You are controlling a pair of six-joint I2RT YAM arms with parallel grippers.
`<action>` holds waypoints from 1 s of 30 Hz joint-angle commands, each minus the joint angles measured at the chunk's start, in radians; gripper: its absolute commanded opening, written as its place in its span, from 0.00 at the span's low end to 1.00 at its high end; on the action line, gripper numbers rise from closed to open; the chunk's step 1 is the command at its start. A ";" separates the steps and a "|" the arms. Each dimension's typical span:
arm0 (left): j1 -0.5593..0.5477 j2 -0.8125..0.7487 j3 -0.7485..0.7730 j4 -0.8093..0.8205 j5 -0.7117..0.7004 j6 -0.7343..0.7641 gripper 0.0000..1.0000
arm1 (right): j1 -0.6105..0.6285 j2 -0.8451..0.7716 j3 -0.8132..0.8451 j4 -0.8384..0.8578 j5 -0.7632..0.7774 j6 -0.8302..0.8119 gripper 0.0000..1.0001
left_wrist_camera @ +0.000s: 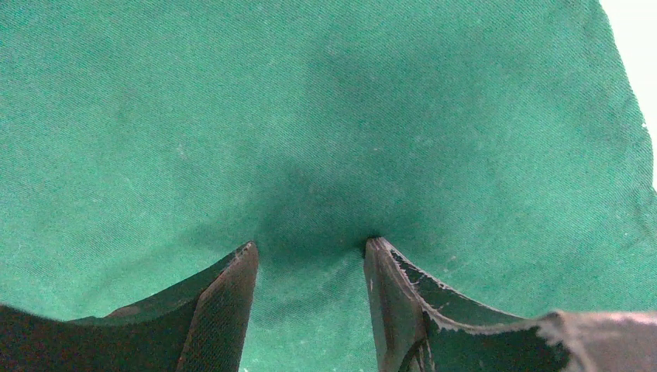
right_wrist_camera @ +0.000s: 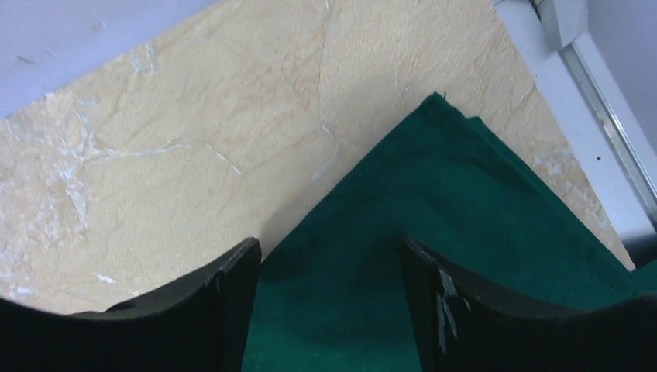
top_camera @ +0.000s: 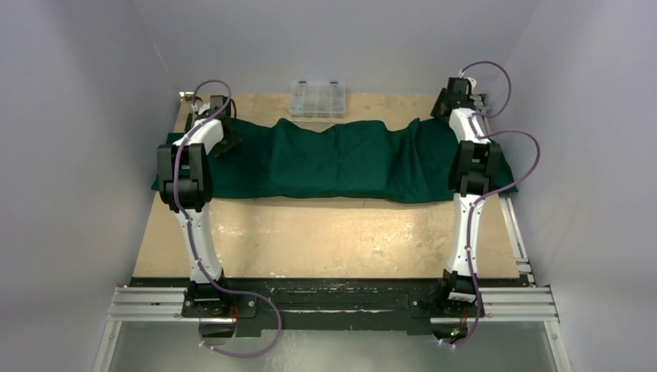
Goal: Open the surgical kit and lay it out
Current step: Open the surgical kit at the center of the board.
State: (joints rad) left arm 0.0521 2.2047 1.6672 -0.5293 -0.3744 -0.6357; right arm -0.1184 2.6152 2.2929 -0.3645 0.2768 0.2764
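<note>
The surgical kit's dark green cloth wrap (top_camera: 341, 159) lies in a long band across the far half of the table, humped in the middle. Whatever is inside it is hidden. My left gripper (top_camera: 227, 142) is at the cloth's left end. In the left wrist view the left gripper (left_wrist_camera: 310, 246) is open, its fingertips (left_wrist_camera: 242, 256) pressing down on flat cloth (left_wrist_camera: 325, 116). My right gripper (top_camera: 452, 105) is at the cloth's far right corner. In the right wrist view the right gripper (right_wrist_camera: 329, 244) is open above the cloth's edge (right_wrist_camera: 434, 186), with nothing pinched.
A clear plastic compartment box (top_camera: 316, 98) stands at the back edge, just behind the cloth. Bare tan tabletop (top_camera: 333, 236) stretches between the cloth and the arm bases. A metal rail (right_wrist_camera: 589, 85) runs along the table's right side.
</note>
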 commanded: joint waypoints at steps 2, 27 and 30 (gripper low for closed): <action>0.039 0.068 -0.061 -0.061 -0.082 0.014 0.52 | 0.008 0.028 0.029 -0.044 0.055 -0.032 0.60; 0.043 0.002 -0.050 -0.013 -0.049 0.069 0.52 | 0.010 -0.193 -0.064 -0.010 0.062 -0.049 0.00; 0.043 0.003 -0.039 -0.003 -0.027 0.081 0.52 | 0.012 -0.268 -0.097 -0.019 0.049 -0.027 0.00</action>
State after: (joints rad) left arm 0.0544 2.1956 1.6539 -0.5045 -0.3679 -0.6064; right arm -0.1162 2.5191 2.2112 -0.3870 0.3241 0.2276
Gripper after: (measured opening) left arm 0.519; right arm 0.012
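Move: The far edge of the surgical kit's right flap is right at my right fingertips, about 1 cm to the right and 1 cm below. The flap's far right corner lies some 7 cm to the right and 4 cm ahead, the table's far right corner about 12 cm right and 8 cm ahead; a raised fold stands roughly 9 cm left, level with me. From my left hand that edge is some 66 cm right and 11 cm ahead. I ease my right hand about 1 cm right and slightly back over the flap's far edge, then shut my wide-open fingers fully, pinching the green cloth between the tips. Once they are closed I start lifting, some 2.5 cm up and drawing back 1 to 2 cm towards my base. My left hand stays put, half open, still resting on the left flap. ##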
